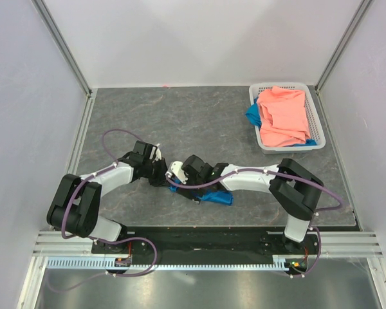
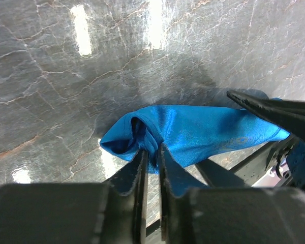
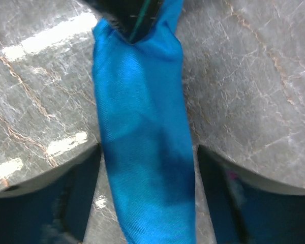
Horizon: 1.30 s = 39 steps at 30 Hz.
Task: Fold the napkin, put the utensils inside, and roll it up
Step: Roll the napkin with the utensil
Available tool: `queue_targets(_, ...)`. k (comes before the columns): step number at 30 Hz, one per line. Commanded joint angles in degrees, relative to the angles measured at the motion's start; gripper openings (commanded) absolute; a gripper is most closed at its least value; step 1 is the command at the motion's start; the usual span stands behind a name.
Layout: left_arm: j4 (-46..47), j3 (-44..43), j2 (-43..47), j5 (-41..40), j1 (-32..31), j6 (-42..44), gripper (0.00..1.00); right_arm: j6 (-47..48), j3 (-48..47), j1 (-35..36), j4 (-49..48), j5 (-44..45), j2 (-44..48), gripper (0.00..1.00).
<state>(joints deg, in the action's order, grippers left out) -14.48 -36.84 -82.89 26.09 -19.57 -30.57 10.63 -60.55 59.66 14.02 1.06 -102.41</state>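
The napkin (image 1: 215, 197) lies on the dark table as a long bright blue roll, between the two arms near the front. My left gripper (image 1: 159, 175) is shut on one bunched end of it; in the left wrist view the napkin (image 2: 203, 132) stretches to the right from my left gripper (image 2: 151, 150). My right gripper (image 3: 148, 152) is open and straddles the napkin (image 3: 142, 101), one finger on each side. The left gripper (image 3: 127, 18) shows at the roll's far end. The right fingers (image 2: 274, 112) show above the roll's other end. The utensils are out of view.
A white basket (image 1: 315, 109) stands at the back right, holding a salmon-pink cloth (image 1: 283, 116) with a blue scrap (image 1: 252, 116) under it. Pale walls close the table on both sides and at the back. A metal rail runs along the near edge.
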Motion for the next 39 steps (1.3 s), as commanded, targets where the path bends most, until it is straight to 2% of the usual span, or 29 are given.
queue_targets(1, -0.5, -2.4, 0.4, 1.4, 0.1, 2.4, 0.24, -2.1, -2.9, -4.6, 6.2, -8.6, -3.6, 0.71)
queue_targets(2, -0.5, -3.0, 0.6, 0.9, 0.2, 2.4, 0.32, -2.5, -3.3, -5.6, 6.8, -10.3, -3.9, 0.68)
queue_targets(5, -1.7, -5.1, 2.1, -0.4, 0.3, 2.6, 0.48, -5.1, -2.6, -7.4, 8.7, -14.6, -5.2, 0.58)
queue_targets(8, -4.1, -7.8, 3.9, -0.9, 1.3, 3.6, 0.57, -8.8, -1.8, -9.4, 9.1, -15.6, -5.7, 0.53)
queue_targets(13, -8.6, -11.1, 8.4, 0.2, 4.3, 5.2, 0.65, -15.5, -1.2, -12.7, 8.3, -16.4, -6.7, 0.48)
queue_targets(18, -13.5, -14.6, 12.9, 1.6, 8.8, 9.1, 0.69, -18.3, -2.1, -15.8, 6.5, -15.5, -8.9, 0.46)
queue_targets(23, -17.1, -15.9, 17.1, 0.9, 11.6, 13.9, 0.72, -16.4, -5.0, -17.4, 6.6, -13.5, -10.3, 0.47)
queue_targets(34, -16.0, -14.0, 17.4, 2.7, 14.9, 16.3, 0.73, -14.0, -15.7, -26.8, 9.3, -12.3, -17.8, 0.48)
queue_targets(39, -14.3, -12.6, 18.6, 4.0, 15.4, 17.2, 0.73, -12.0, -20.5, -29.1, 11.1, -10.7, -20.8, 0.52)
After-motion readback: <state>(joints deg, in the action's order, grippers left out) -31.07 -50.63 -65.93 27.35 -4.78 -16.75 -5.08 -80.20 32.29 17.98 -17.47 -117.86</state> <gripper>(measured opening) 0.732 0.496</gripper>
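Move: Just under the right hand's spread fingers lies the rolled napkin, its middle about 2 cm to the right of the hand point and level with it; its left end is some 8 cm left and 4 cm farther out. The white basket stands roughly 27 cm ahead and 32 cm right. From the left hand, which still pinches that left end, the napkin's middle lies about 12 cm right, 3 cm back and 2 cm lower. Closing about halfway around the napkin's middle, the right fingers take the roll from both sides and slide it forward along the table, slowly and then fast, some 16 cm with 4 cm to the right, turning about 30 degrees clockwise. The left hand opens, frees the left end and rises about 13 cm, drawing left 7 cm and forward 5 cm away from it, its fingers tipping more steeply down. ##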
